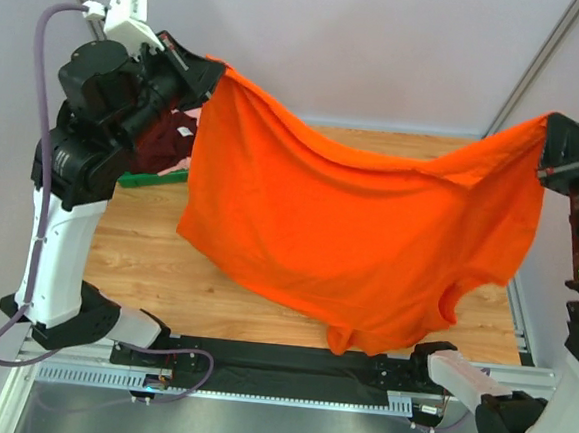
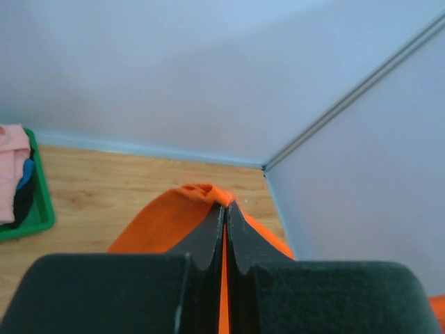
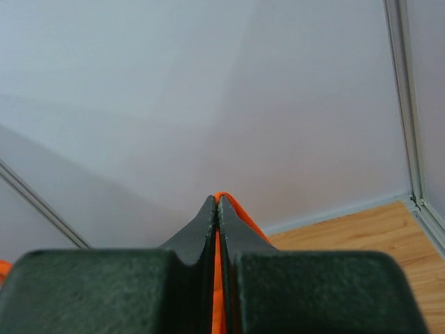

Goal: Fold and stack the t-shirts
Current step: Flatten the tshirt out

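A bright orange t-shirt point(image 1: 338, 240) hangs spread in the air above the table, stretched between both arms. My left gripper point(image 1: 213, 70) is shut on its upper left corner; in the left wrist view orange cloth point(image 2: 177, 216) bunches at the closed fingertips of that gripper point(image 2: 225, 206). My right gripper point(image 1: 548, 122) is shut on the upper right corner, and a strip of orange cloth point(image 3: 240, 212) shows between the pressed fingers of the gripper point(image 3: 217, 200). A dark maroon t-shirt point(image 1: 163, 141) and a light pink t-shirt point(image 2: 12, 170) lie in the bin behind the left arm.
A green plastic bin point(image 2: 43, 209) with clothes stands at the table's back left. The wooden table top point(image 1: 166, 257) lies under the hanging shirt. White walls close in behind and to the right, with a metal post point(image 2: 361, 87) in the corner.
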You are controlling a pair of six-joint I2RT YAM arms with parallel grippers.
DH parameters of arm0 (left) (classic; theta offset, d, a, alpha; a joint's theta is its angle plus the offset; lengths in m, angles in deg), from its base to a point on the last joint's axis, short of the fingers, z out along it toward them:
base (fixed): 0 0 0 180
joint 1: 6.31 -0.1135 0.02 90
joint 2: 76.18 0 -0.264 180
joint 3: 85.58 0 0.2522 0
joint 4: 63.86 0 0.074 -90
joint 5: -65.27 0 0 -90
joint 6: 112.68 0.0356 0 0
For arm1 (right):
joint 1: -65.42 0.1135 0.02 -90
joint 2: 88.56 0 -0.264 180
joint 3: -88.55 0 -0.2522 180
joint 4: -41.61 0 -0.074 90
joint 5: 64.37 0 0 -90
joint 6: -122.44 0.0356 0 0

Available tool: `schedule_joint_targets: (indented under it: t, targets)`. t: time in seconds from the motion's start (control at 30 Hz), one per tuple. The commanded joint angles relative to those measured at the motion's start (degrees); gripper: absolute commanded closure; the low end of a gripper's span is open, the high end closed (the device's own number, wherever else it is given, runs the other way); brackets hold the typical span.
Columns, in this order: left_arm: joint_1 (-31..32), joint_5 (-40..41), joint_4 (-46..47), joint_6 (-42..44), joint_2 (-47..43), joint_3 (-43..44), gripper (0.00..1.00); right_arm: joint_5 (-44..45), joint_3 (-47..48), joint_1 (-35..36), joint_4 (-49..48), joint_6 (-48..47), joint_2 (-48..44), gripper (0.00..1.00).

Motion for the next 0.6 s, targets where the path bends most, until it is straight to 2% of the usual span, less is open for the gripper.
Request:
schedule_joint_targets:
  t: [0.0, 0.03, 0.07, 0.1, 0.17, 0.2, 0.4, 0.47, 0.57]
  targets:
    - [0.3, 5.4, 2.3, 4.4, -5.5, -2.1, 1.00, -0.2, 4.5, 0.2, -2.5, -3.7, 0.4, 1.00]
    - [0.3, 6.4, 2.7, 5.5, -5.6, -3.2, 1.00, 0.1, 7.2, 0.1, 0.4, -4.0, 1.5, 1.00]
    - [0.3, 5.8, -0.8, 5.8, -5.2, 0.1, 1.00, -1.9, 10.3, 0.2, 3.1, -4.2, 2.1, 1.00]
    - [0.3, 4.8, -1.8, 5.8, -5.5, 0.8, 1.00, -1.8, 10.3, 0.2, 1.8, -4.5, 0.6, 1.00]
    - [0.3, 3.4, 5.3, 5.0, -10.8, -8.3, 1.00, 3.9, -1.8, 0.2, -6.9, -6.5, -5.2, 1.00]
    - [0.3, 3.4, 5.4, 5.0, -11.6, -8.3, 1.00, 3.9, -1.9, 0.2, -7.0, -6.5, -5.5, 1.00]
    - [0.4, -1.1, 6.2, 2.7, -15.2, -13.4, 1.00, 6.1, 4.5, 0.3, -1.4, -6.6, -5.9, 1.00]
    - [0.4, 0.7, 8.8, 2.5, -18.6, -17.3, 1.00, 6.5, 2.9, 0.2, -4.5, -6.9, -8.9, 1.00]
    - [0.4, 4.6, 6.6, 4.2, -18.7, -16.8, 1.00, 6.6, 0.5, 0.2, -5.3, -8.7, -9.2, 1.00]
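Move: The orange t-shirt hangs between the shut grippers, its middle about 22 cm to the right of the left hand, 13 cm back and 22 cm below; it is some 22 cm to the left of the right hand, 3 cm back and 20 cm below. The green bin stands roughly 20 cm ahead of the left hand, 15 cm to its left and 53 cm down. The table's middle lies about 14 cm to the left hand's right, level fore and aft, and 58 cm below. The t-shirt, still pinched by its two upper corners high over the table, is whipped back towards the robot: after a last short push forward, both hands pull back about 10 cm and spread some 8 cm farther apart. The left dips a couple of centimetres and comes up again; the right climbs slightly, and both tip their fingers up, the right by about 10 degrees. ##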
